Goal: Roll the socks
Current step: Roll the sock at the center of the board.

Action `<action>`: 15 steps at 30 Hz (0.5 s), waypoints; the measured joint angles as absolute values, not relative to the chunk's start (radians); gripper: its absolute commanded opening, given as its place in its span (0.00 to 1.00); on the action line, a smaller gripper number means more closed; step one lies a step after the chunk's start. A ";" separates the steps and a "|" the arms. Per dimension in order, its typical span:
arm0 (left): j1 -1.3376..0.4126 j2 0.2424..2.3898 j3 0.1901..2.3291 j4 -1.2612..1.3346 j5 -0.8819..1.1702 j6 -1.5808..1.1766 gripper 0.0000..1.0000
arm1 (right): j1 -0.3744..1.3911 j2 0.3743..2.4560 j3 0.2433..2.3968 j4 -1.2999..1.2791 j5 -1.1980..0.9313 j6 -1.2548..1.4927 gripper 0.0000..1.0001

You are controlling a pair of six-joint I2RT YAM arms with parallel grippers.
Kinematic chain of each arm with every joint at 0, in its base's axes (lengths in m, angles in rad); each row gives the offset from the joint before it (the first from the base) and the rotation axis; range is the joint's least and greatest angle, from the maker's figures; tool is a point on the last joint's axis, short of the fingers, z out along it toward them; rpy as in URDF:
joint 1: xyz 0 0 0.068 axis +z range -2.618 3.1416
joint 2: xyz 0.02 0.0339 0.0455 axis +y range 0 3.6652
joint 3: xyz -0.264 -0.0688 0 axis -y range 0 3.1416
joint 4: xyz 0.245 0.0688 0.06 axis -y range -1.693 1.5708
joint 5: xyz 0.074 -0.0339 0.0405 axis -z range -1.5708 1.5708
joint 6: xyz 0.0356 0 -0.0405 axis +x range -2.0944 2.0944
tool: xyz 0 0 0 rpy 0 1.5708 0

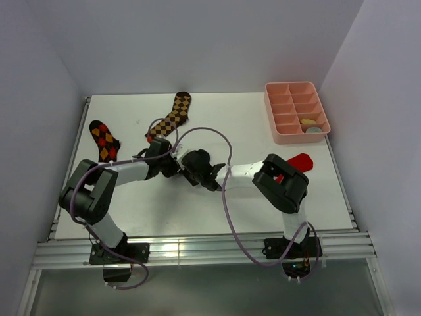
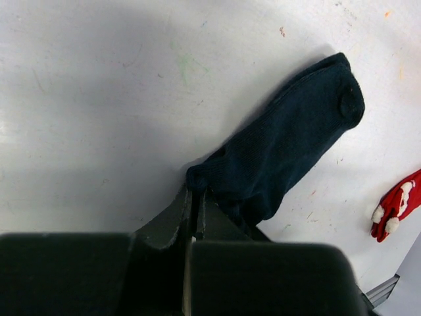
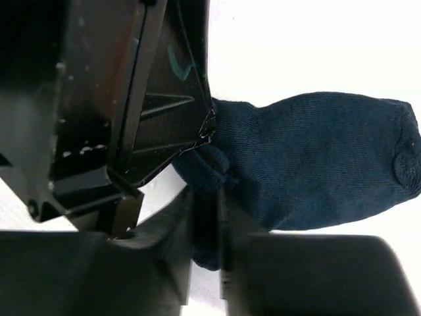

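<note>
The dark navy sock (image 2: pixel 289 145) lies flat on the white table, toe pointing away from both arms. My left gripper (image 2: pixel 195 192) is shut on the edge of its cuff. My right gripper (image 3: pixel 209 197) grips the same cuff right beside it, with bunched navy fabric filling the gap between its fingers. In the right wrist view the sock (image 3: pixel 316 164) stretches off to the right, and the left gripper's black fingers (image 3: pixel 164 112) touch the cuff from the upper left. From above, both arms meet at mid-table and hide the sock. A mustard yellow sock (image 1: pixel 307 121) and a grey sock (image 1: pixel 316 130) sit in the pink tray.
The pink compartment tray (image 1: pixel 283 99) stands at the back right. A red sock with white trim (image 1: pixel 301 161) lies under the right arm. Two long argyle socks (image 1: pixel 172 115) (image 1: pixel 104 139) lie at the back left. Cables loop over the arms.
</note>
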State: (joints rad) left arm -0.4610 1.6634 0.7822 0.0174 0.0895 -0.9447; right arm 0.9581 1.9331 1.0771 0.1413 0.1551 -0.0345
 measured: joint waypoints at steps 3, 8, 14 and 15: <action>-0.458 1.666 0.786 0.017 0.090 -0.946 0.01 | 0.958 1.936 1.097 0.107 0.160 -0.025 0.00; -0.458 1.665 0.786 0.014 0.080 -0.960 0.20 | 0.953 1.937 1.143 0.008 0.128 -0.001 0.00; -0.456 1.603 0.742 -0.003 0.029 -1.016 0.45 | 0.896 1.937 1.173 -0.065 -0.041 0.094 0.00; -0.456 1.582 0.727 -0.005 0.021 -1.026 0.46 | 0.875 1.937 1.172 -0.068 -0.081 0.120 0.00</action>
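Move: The navy sock's rolled end is already pinched in the left fingertips; from the right hand it lies roughly 1 cm ahead, 1 cm left and just below, between its closing fingers. The sock's flat part has its middle about 5 cm ahead and 4 cm to the right of the right hand. From the left hand, the brown argyle sock is some 23 cm ahead and 2 cm left, the red argyle sock about 13 cm ahead and 25 cm left. Finish shutting the right gripper on the navy sock's rolled end, then tip its fingers about 15 degrees steeper while easing it back about 1 cm. Once it has its pinch, open the left gripper to nearly half, let go of the rolled end, and slip that hand about 1.5 cm to the left, slightly up and back, away from the sock. ##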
